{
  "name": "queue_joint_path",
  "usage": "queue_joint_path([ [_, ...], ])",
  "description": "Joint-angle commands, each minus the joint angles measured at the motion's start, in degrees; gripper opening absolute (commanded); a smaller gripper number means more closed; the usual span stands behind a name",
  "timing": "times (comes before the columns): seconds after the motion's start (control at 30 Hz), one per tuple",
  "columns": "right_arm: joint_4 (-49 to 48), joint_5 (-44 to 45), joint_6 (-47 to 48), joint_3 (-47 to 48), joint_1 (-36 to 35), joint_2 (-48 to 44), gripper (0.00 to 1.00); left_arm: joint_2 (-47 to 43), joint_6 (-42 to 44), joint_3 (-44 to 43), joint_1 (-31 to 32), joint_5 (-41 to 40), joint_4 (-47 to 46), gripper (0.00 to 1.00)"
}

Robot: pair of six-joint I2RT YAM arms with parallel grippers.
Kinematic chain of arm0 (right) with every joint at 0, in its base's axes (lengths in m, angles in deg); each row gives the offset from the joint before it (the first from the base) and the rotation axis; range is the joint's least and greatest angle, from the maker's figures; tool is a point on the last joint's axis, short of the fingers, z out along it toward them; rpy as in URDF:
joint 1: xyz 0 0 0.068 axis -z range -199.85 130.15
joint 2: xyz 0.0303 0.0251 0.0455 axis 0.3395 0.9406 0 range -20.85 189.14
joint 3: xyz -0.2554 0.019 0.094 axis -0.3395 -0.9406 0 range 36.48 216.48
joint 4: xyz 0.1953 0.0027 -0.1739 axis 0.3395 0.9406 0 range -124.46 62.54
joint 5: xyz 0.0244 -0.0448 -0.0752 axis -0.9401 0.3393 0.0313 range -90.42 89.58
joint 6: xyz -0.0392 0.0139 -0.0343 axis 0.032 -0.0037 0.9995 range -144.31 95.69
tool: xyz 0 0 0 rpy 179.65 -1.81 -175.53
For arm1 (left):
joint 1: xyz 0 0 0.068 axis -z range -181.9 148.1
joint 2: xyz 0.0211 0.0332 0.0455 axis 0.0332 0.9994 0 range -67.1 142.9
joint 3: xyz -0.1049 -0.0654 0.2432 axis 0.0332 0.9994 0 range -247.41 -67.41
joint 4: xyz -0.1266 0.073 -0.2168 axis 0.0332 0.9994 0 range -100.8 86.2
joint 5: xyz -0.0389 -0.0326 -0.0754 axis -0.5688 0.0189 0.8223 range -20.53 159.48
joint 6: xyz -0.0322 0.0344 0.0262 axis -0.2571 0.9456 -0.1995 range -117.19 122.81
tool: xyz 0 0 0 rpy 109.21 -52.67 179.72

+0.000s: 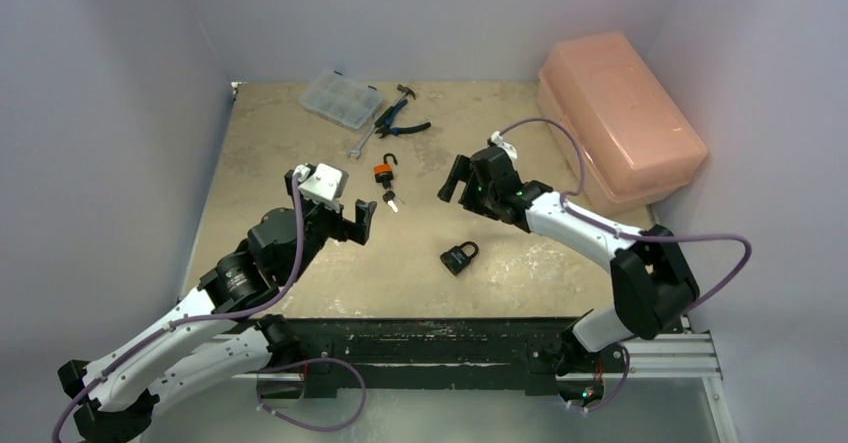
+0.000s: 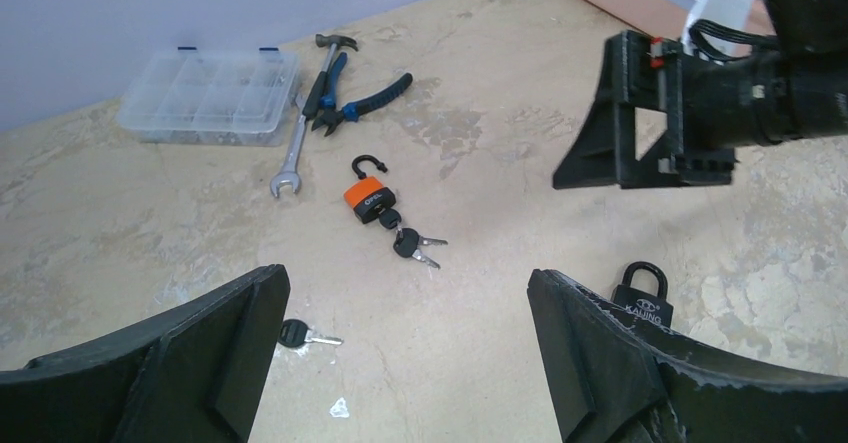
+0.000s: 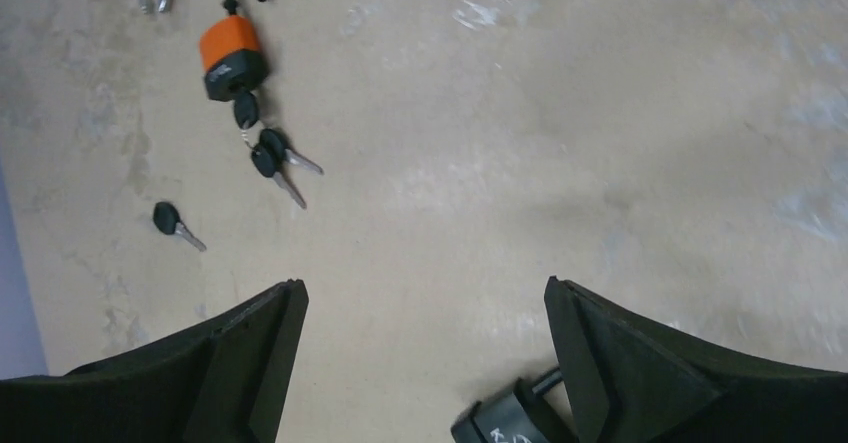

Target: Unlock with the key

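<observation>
An orange padlock (image 1: 384,172) (image 2: 371,201) (image 3: 230,55) lies mid-table with its shackle swung open. A bunch of black-headed keys (image 1: 392,201) (image 2: 415,246) (image 3: 270,158) hangs from its keyhole. A single loose key (image 2: 300,337) (image 3: 172,223) lies on the table by my left fingertip. A black padlock (image 1: 459,257) (image 2: 642,298) (image 3: 510,423) lies nearer the front with its shackle shut. My left gripper (image 1: 358,221) (image 2: 408,293) hovers open just left of the keys. My right gripper (image 1: 458,183) (image 3: 425,298) hangs open to their right, above the black padlock. Neither holds anything.
At the back lie a clear organiser box (image 1: 342,99) (image 2: 210,95), a hammer (image 1: 405,91), blue-handled pliers (image 1: 400,123) (image 2: 362,101) and a wrench (image 1: 362,143) (image 2: 290,158). A large pink lidded box (image 1: 620,113) stands at the back right. Grey walls enclose the table.
</observation>
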Motion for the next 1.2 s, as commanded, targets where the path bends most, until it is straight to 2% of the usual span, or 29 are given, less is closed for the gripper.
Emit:
queue_joint_path([
  [0.0,12.0,10.0,-11.1,-2.9,-2.8,-5.5,0.99,-0.2,0.7,-0.1,-0.5,-0.7,-2.2,0.99],
  [0.27,20.8,10.7,-20.3,-4.2,-7.4,-7.0,0.99,-0.2,0.6,-0.1,-0.4,-1.0,-1.9,0.99],
  [0.5,18.6,8.1,-23.1,-6.6,-10.1,-6.1,0.99,-0.3,0.6,-0.1,-0.5,-0.8,-1.9,0.99],
  [0.87,19.7,9.1,-25.9,-3.9,-14.6,3.0,0.98,-0.6,0.7,-0.2,-0.4,-0.2,-1.9,0.99],
  [1.0,20.1,11.3,-25.4,-2.6,-15.0,5.9,0.90,-0.6,0.7,-0.2,-0.5,0.0,-1.9,0.99],
  [1.1,17.6,11.7,-20.1,-0.8,-15.2,7.8,0.77,-0.7,0.7,-0.2,-0.4,0.1,-1.9,0.99],
  [1.17,18.0,12.8,-15.6,2.1,-15.5,9.8,0.49,-0.8,0.7,-0.2,-0.4,0.0,-1.9,0.99],
])
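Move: The black padlock lies roughly 11 cm back from the open, empty right gripper, about 1 cm to its left and 10 cm below. Down on the table with it, the orange padlock is some 14 cm ahead of the right gripper and 16 cm to its left, its keys about 6 cm ahead and 14 cm left. From the idle left gripper, the black padlock is level with it, about 18 cm right and 27 cm below. Bring the open right gripper back about 11 cm towards the black padlock, drifting slightly right and returning as you sink some 9 cm, slowly at first and steeper near the end. Tip the fingers some 20 degrees more downward, with a small clockwise turn, until they straddle the padlock's body below its shackle; then start closing them by about a third. ##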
